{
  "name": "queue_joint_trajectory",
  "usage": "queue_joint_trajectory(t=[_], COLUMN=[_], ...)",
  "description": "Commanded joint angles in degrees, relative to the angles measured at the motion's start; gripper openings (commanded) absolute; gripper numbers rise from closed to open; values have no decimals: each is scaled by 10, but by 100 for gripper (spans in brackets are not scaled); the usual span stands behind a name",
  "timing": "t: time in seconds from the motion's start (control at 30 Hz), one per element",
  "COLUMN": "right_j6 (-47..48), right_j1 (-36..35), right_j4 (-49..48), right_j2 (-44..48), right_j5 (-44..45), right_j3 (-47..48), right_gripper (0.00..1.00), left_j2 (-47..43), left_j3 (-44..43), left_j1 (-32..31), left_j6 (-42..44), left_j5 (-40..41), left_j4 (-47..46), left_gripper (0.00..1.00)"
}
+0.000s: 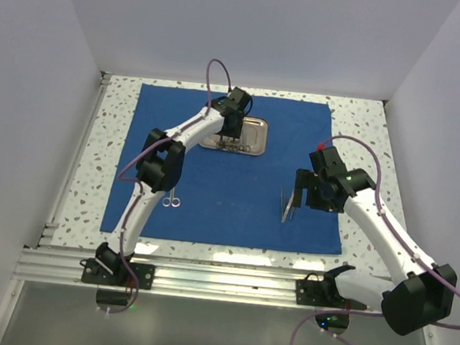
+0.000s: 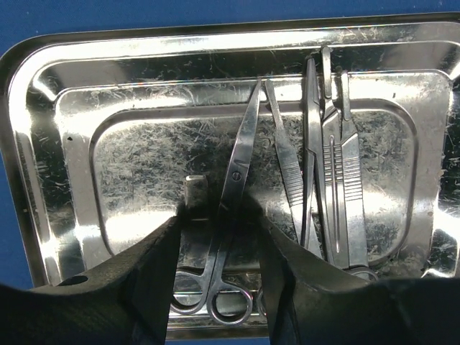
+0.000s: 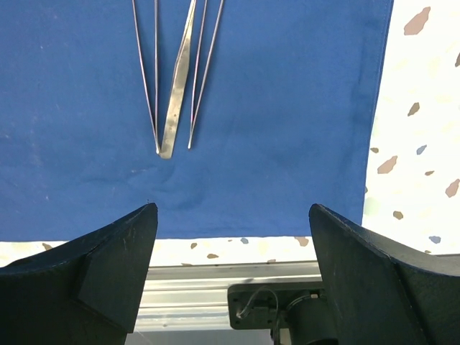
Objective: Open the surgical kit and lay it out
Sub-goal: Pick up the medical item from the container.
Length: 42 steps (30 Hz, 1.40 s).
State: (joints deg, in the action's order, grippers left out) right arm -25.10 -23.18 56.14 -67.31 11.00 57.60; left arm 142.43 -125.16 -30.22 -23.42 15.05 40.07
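Note:
The surgical kit's royal-blue cloth point(image 1: 226, 209) lies spread flat on the table. Its steel tray point(image 1: 259, 128) sits at the back centre. My left gripper point(image 1: 231, 140) hangs over the tray, half open and closing. In the left wrist view the left gripper point(image 2: 219, 244) straddles the shanks of a pair of scissors point(image 2: 237, 172) lying in the tray point(image 2: 43, 144), with gaps on both sides. Tweezers point(image 2: 287, 165) and flat steel handles point(image 2: 345, 194) lie to their right. Another pair of scissors point(image 1: 172, 200) lies on the cloth at the left. My right gripper point(image 1: 297, 199) point(image 3: 231, 208) is open and empty, just short of tweezers point(image 3: 176, 86) on the cloth.
Thin forceps point(image 3: 147, 72) lie beside the tweezers on the cloth. Speckled tabletop point(image 1: 365, 128) borders the cloth. An aluminium rail point(image 1: 219, 282) with the arm bases runs along the near edge. White walls close in the left, right and back sides.

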Motion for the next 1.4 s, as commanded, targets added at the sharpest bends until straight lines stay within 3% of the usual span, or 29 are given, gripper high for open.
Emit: queue_joint_trajectory(t=[0.0,0.17,0.33,0.37,0.47,0.67,0.87,1.07,1.17,1.37], right_j6=[-12,-14,-16,-17,-16,-10,0,2,3,5], right_j1=[3,2,3,2,3,2,2,2,3,3], right_j4=[15,11,-1,-6,-10,-17,-18,-18,-21,-31], right_j2=[13,1,-8,-14,-16,-32,-42,-44,-48,-62], right_j5=[11,12,11,8,6,1,4,5,3,-12], right_j3=[7,11,13,10,8,14,23,22,22,30], right_gripper=[90,90,90,90,90,90,90,90,90,90], left_j2=[19,20,-18,-37,-48,-9,41,61,54,-11], left_j3=[-10,18,133,196,214,166,138,158,163,184], left_j1=[2,12,27,44,59,76,75,77,80,88], left_j6=[14,27,39,38,32,43,58,65,66,75], left_j5=[30,-19,-64,-71,-87,-140,-197,-218,-231,-352], left_j4=[34,74,100,97,99,115,121,113,108,26], left_gripper=[50,48,44,42,41,34,20,0,0,0])
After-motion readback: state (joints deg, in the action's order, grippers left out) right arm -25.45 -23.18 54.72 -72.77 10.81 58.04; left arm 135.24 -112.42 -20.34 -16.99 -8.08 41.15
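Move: The scissors lie almost directly under the half-open left fingers, about 2 cm below them and pointing outward in the metal tray. A flat-handled tool lies some 3 cm to the hand's right and 1 cm ahead, and the ringed clamps lie about 5 cm right, level with it; the tray's left rim is roughly 8 cm to its left. From the right hand the scissors are some 29 cm ahead, 25 cm to its left and 12 cm lower. The scissors in the tray are what the left hand closes on: it goes some 5 cm to the left, away from the ringed clamps, and about 4 cm back while sinking 2 cm. It tips about 15 degrees so the fingers point more steeply down. The fingers shut and pinch the scissors' shanks just ahead of the finger rings, easing back right about 1 cm as they close, then begin to rise. ##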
